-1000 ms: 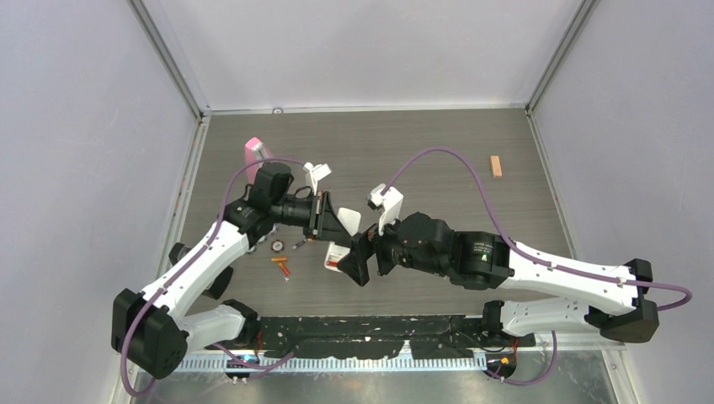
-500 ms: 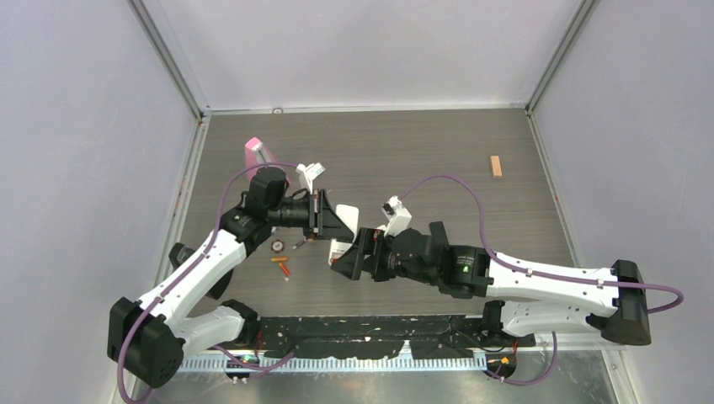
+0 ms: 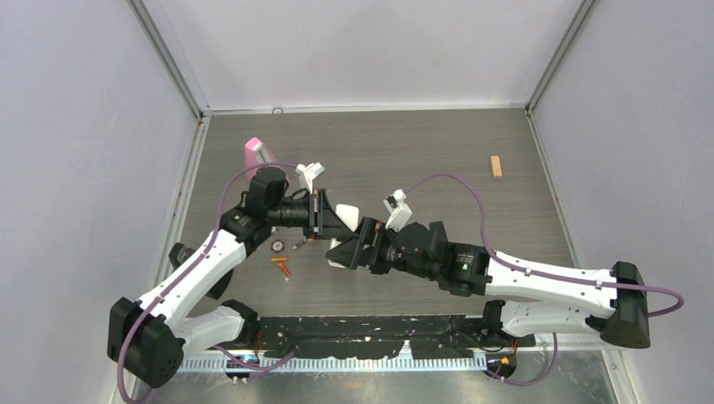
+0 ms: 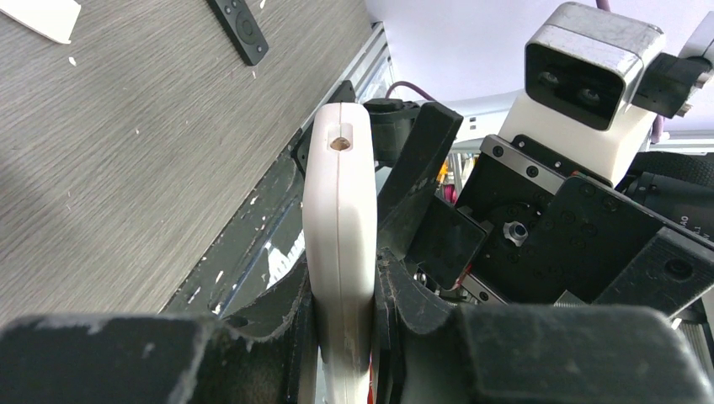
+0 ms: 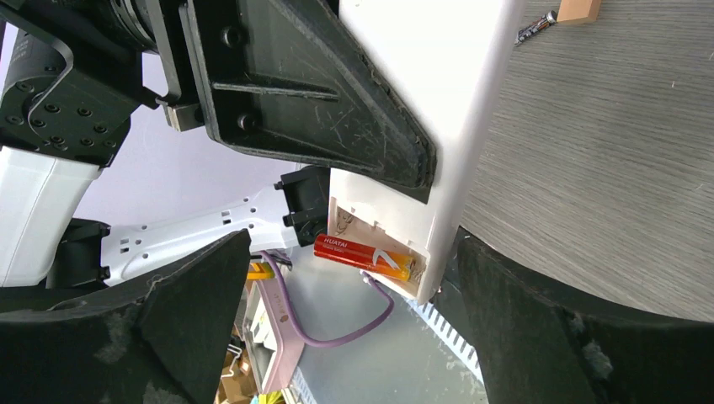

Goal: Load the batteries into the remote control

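My left gripper (image 4: 341, 290) is shut on a white remote control (image 4: 340, 210), held on edge above the table; in the top view the remote (image 3: 347, 211) shows between the two wrists. In the right wrist view the remote's (image 5: 429, 76) battery bay is uncovered, and one orange-red battery (image 5: 364, 256) lies slanted in it. My right gripper (image 5: 354, 328) is open, with its fingers (image 5: 185, 311) on either side of the remote's lower end, not gripping. Two more orange batteries (image 3: 282, 264) lie on the table left of the grippers.
A black remote (image 4: 238, 25) and a white flat piece (image 4: 42, 15) lie on the table. A pink object (image 3: 255, 151) stands at the back left, a tan block (image 3: 496, 166) at the right. A small round disc (image 3: 277, 246) lies near the loose batteries.
My right arm has turned and lowered its open gripper around the remote's lower end. The left gripper shifted slightly and kept hold of the remote.
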Robot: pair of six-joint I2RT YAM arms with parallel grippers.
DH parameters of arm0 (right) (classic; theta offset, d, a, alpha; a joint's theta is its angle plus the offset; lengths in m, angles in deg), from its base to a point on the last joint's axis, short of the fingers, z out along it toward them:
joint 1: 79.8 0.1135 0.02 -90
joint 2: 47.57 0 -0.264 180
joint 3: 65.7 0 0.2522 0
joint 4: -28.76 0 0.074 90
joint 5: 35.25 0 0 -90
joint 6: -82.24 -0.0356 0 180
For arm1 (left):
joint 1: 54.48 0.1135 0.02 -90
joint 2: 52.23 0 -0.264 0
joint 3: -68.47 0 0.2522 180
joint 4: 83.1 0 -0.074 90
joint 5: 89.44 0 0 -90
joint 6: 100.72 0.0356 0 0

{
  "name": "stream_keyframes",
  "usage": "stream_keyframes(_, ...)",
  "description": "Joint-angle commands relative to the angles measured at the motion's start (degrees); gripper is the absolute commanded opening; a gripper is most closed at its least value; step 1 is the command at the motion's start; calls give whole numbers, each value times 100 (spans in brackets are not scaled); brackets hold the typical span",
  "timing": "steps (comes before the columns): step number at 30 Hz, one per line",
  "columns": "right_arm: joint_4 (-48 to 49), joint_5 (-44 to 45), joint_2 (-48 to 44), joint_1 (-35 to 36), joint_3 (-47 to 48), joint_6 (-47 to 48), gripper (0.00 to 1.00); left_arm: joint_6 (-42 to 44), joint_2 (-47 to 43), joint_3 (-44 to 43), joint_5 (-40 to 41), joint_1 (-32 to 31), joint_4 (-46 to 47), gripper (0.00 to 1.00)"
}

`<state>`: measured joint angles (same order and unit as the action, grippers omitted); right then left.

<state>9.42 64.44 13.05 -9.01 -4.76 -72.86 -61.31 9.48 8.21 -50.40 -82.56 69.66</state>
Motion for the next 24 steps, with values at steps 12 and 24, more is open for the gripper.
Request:
stream_keyframes(12, 786, -407, 166, -91, -148, 37, 85, -7, -111, 46, -91, -22, 267, 0)
stream_keyframes(24, 1093, -780, 187, -187, -460, -210, 71, -13, -156, 25, -117, -23, 266, 0)
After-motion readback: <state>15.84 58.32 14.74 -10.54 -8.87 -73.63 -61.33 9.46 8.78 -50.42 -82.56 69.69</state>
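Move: The battery sits in the open compartment of the remote control, about 2 cm left of my right hand, 1 cm ahead and 1 cm lower. The remote's middle is roughly 4 cm ahead, 2 cm left and 2 cm above that hand. The loose battery lies about 13 cm left, 1 cm ahead, the wooden block some 11 cm left, 5 cm ahead, both about 22 cm below. From my left hand the seated battery is about 4 cm back, 2 cm left and 1 cm lower. My right hand sinks about 2 cm, easing roughly 1 cm to the left and a touch back at the end, while its wide-open fingers close by about a quarter of their range, one on each side of the battery and the remote's compartment end. My left hand keeps its grip on the remote and stays almost in place. ##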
